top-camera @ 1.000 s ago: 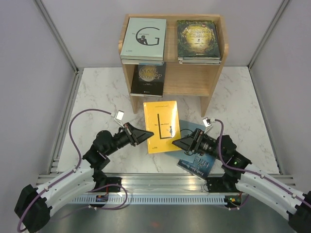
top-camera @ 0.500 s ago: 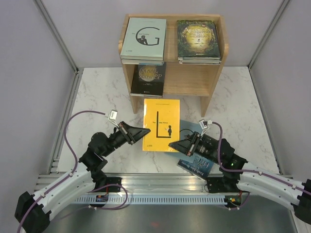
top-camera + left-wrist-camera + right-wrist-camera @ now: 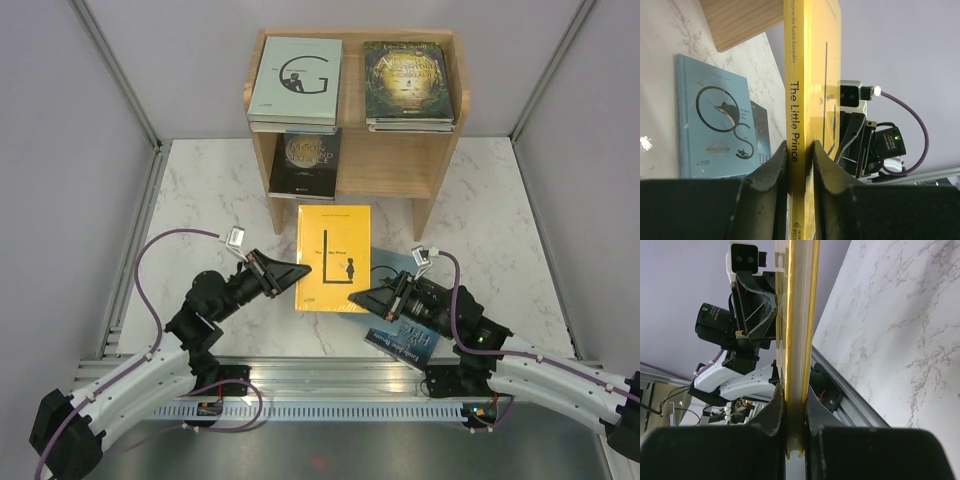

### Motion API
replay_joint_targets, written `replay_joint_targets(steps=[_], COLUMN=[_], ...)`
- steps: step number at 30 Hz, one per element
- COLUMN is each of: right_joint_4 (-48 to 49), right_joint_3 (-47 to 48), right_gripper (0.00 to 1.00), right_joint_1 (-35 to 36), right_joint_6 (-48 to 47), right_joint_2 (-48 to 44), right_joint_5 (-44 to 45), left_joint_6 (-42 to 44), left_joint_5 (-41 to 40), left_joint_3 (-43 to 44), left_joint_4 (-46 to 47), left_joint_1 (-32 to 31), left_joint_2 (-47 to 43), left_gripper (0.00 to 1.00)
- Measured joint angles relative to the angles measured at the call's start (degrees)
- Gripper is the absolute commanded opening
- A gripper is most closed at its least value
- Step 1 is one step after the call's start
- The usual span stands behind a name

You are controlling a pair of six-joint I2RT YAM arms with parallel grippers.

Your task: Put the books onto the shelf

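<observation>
A yellow book point(image 3: 334, 257) titled "The Little Prince" lies flat between my two grippers, in front of the wooden shelf point(image 3: 395, 160). My left gripper point(image 3: 303, 270) is shut on its spine point(image 3: 799, 147). My right gripper point(image 3: 353, 297) is shut on the opposite page edge point(image 3: 795, 390). On the shelf's top board lie a pale green "G" book point(image 3: 296, 80) and a dark green-gold book point(image 3: 408, 82). A black book point(image 3: 307, 163) lies on the lower tier. A pale blue book point(image 3: 712, 120) lies on the table, partly under the yellow one.
A dark blue book point(image 3: 405, 343) lies under my right arm, near the front rail. The marble table point(image 3: 200, 200) is walled by grey panels on the left, right and back. The lower tier's right half point(image 3: 400, 150) holds nothing.
The right gripper has shut on the yellow book's page edge. The book, tilted a second ago, now sits square to the shelf and slightly nearer to it.
</observation>
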Motion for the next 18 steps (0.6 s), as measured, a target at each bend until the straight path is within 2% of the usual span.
replay_joint_targets(steps=[2, 6, 9, 12, 18], right_joint_4=[-0.04, -0.33, -1.57, -3.74, -9.07], right_joint_3=[0.31, 1.57, 3.17, 5.46, 15.13], right_gripper=[0.00, 0.00, 0.00, 0.00, 0.00], right_joint_1=[0.00, 0.00, 0.00, -0.04, -0.04], right_joint_6=[0.00, -1.01, -1.79, -2.64, -4.48], right_joint_2=[0.92, 2.62, 3.08, 3.30, 8.94], right_joint_5=[0.35, 1.40, 3.02, 5.62, 8.74], left_joint_6=[0.04, 1.16, 2.16, 3.45, 6.84], left_joint_5=[-0.42, -1.18, -1.53, -2.27, -5.35], left_joint_3=[0.00, 0.00, 0.00, 0.15, 2.60], left_joint_4=[-0.46, -3.10, -6.38, -10.27, -20.94], left_joint_1=[0.20, 0.20, 0.15, 0.15, 0.15], left_joint_2=[0.39, 0.90, 0.70, -1.60, -9.86], left_gripper=[0.30, 0.69, 0.91, 1.00, 1.00])
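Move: Both hands pinch the yellow book. The lower shelf's middle is about 35 cm ahead of the right hand, straight on and some 8 cm lower; the black book on it is equally far ahead but 11 cm left. On the table, about 21 cm down, the blue book lies 14 cm ahead, 8 cm right. From the left hand, the yellow book's middle is 7 cm right, 3 cm ahead. Left hand opens and sinks clear; right carries the yellow book 6 cm up and forward towards the shelf. ##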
